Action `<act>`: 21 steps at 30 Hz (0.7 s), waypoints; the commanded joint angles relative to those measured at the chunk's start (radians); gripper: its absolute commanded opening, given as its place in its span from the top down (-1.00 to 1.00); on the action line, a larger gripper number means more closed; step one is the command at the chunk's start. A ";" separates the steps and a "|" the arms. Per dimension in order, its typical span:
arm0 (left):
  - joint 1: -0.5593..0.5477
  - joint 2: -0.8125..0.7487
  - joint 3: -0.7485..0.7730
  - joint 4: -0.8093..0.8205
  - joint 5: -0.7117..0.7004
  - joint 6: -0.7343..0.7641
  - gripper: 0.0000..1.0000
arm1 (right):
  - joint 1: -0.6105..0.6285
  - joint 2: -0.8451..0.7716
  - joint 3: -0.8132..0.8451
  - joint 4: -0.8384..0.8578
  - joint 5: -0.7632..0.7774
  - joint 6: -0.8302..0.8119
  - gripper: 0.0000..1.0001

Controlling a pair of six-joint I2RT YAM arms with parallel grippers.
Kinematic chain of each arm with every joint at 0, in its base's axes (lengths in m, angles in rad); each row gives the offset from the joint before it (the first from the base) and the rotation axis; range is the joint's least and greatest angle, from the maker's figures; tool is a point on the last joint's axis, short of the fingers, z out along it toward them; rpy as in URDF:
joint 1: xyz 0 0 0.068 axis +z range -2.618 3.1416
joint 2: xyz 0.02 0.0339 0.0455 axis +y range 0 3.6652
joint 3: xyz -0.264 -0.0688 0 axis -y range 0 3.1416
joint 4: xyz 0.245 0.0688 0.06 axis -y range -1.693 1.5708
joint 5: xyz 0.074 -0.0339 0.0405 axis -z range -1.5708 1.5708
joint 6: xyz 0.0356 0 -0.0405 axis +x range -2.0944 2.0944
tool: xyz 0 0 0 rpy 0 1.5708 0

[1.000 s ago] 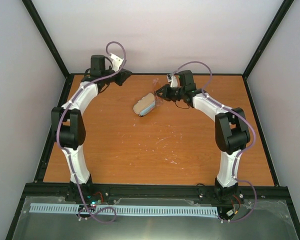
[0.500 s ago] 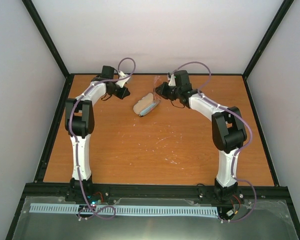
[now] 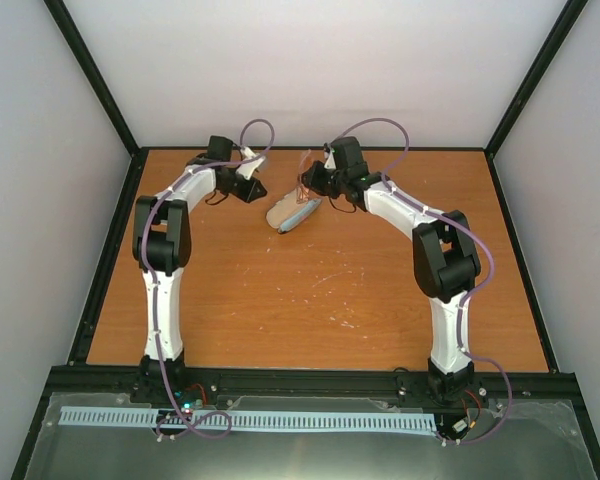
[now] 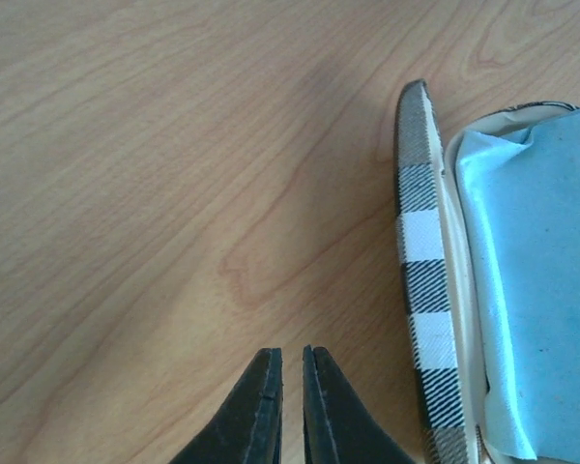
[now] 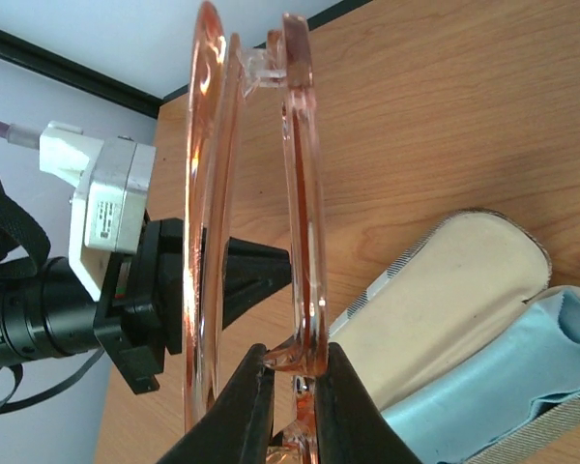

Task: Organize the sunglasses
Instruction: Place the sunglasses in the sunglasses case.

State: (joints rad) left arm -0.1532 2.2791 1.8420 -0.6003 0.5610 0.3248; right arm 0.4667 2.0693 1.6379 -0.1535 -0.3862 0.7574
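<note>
The sunglasses (image 5: 304, 193), thin with translucent orange lenses, are held folded and upright in my right gripper (image 5: 295, 372), which is shut on them above the open case. They show faintly in the top view (image 3: 305, 172). The brown striped oval case (image 3: 292, 211) lies open on the table, its cream lid (image 5: 445, 290) up and a light blue cloth (image 5: 522, 362) inside. In the left wrist view the case edge (image 4: 420, 271) and cloth (image 4: 541, 271) sit at the right. My left gripper (image 4: 291, 362) is shut and empty, low over the wood just left of the case.
The wooden table (image 3: 310, 290) is bounded by black rails and white walls. The left arm's wrist camera (image 5: 106, 213) sits close behind the sunglasses in the right wrist view.
The right gripper has barely moved, still holding the sunglasses above the case. The left gripper has dropped close to the case's left side.
</note>
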 commanded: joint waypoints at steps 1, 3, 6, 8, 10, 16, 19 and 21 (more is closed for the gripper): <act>-0.031 0.026 0.001 -0.011 0.040 0.000 0.78 | 0.005 0.015 0.024 -0.035 0.058 0.018 0.94; -0.039 0.030 -0.001 -0.012 0.043 0.002 0.78 | 0.006 0.020 0.028 -0.042 0.065 0.024 0.94; -0.048 0.045 0.000 -0.012 0.048 -0.001 0.78 | 0.006 0.037 0.054 -0.073 0.064 0.027 0.94; -0.054 0.051 0.002 -0.018 0.055 -0.003 0.78 | 0.006 0.049 0.077 -0.097 0.065 0.026 0.94; -0.062 0.050 -0.001 -0.018 0.057 -0.003 0.78 | 0.006 0.062 0.094 -0.112 0.064 0.025 0.94; -0.073 0.044 0.000 -0.014 0.079 -0.027 0.77 | 0.006 0.097 0.121 -0.144 0.053 0.027 0.95; -0.078 0.037 0.001 -0.007 0.093 -0.044 0.77 | 0.006 0.109 0.124 -0.160 0.050 0.029 0.95; -0.082 0.034 0.001 -0.005 0.100 -0.053 0.77 | 0.006 0.116 0.122 -0.165 0.050 0.033 0.94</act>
State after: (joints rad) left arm -0.2222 2.3207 1.8370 -0.6033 0.6201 0.3035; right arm 0.4664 2.1586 1.7329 -0.2920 -0.3405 0.7761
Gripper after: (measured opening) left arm 0.113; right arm 0.071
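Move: The open sunglasses case lies about 10 cm right of the left gripper, some 5 cm nearer the base and 4 cm below the gripper. The blue cloth in the case is about 11 cm right, 6 cm back and 4 cm down, and the held sunglasses hang roughly 13 cm right, 9 cm up. From the right gripper, which already holds the sunglasses, the case is about 13 cm below, 4 cm back and 3 cm left. Bring the nearly shut left gripper about 4 cm to the right, drawing back and sinking some 2 cm each, so its tips come close beside the left edge of the case. Meanwhile lower the right gripper about 4 cm towards the case, tipping it slightly further down and keeping its pinch on the sunglasses. ##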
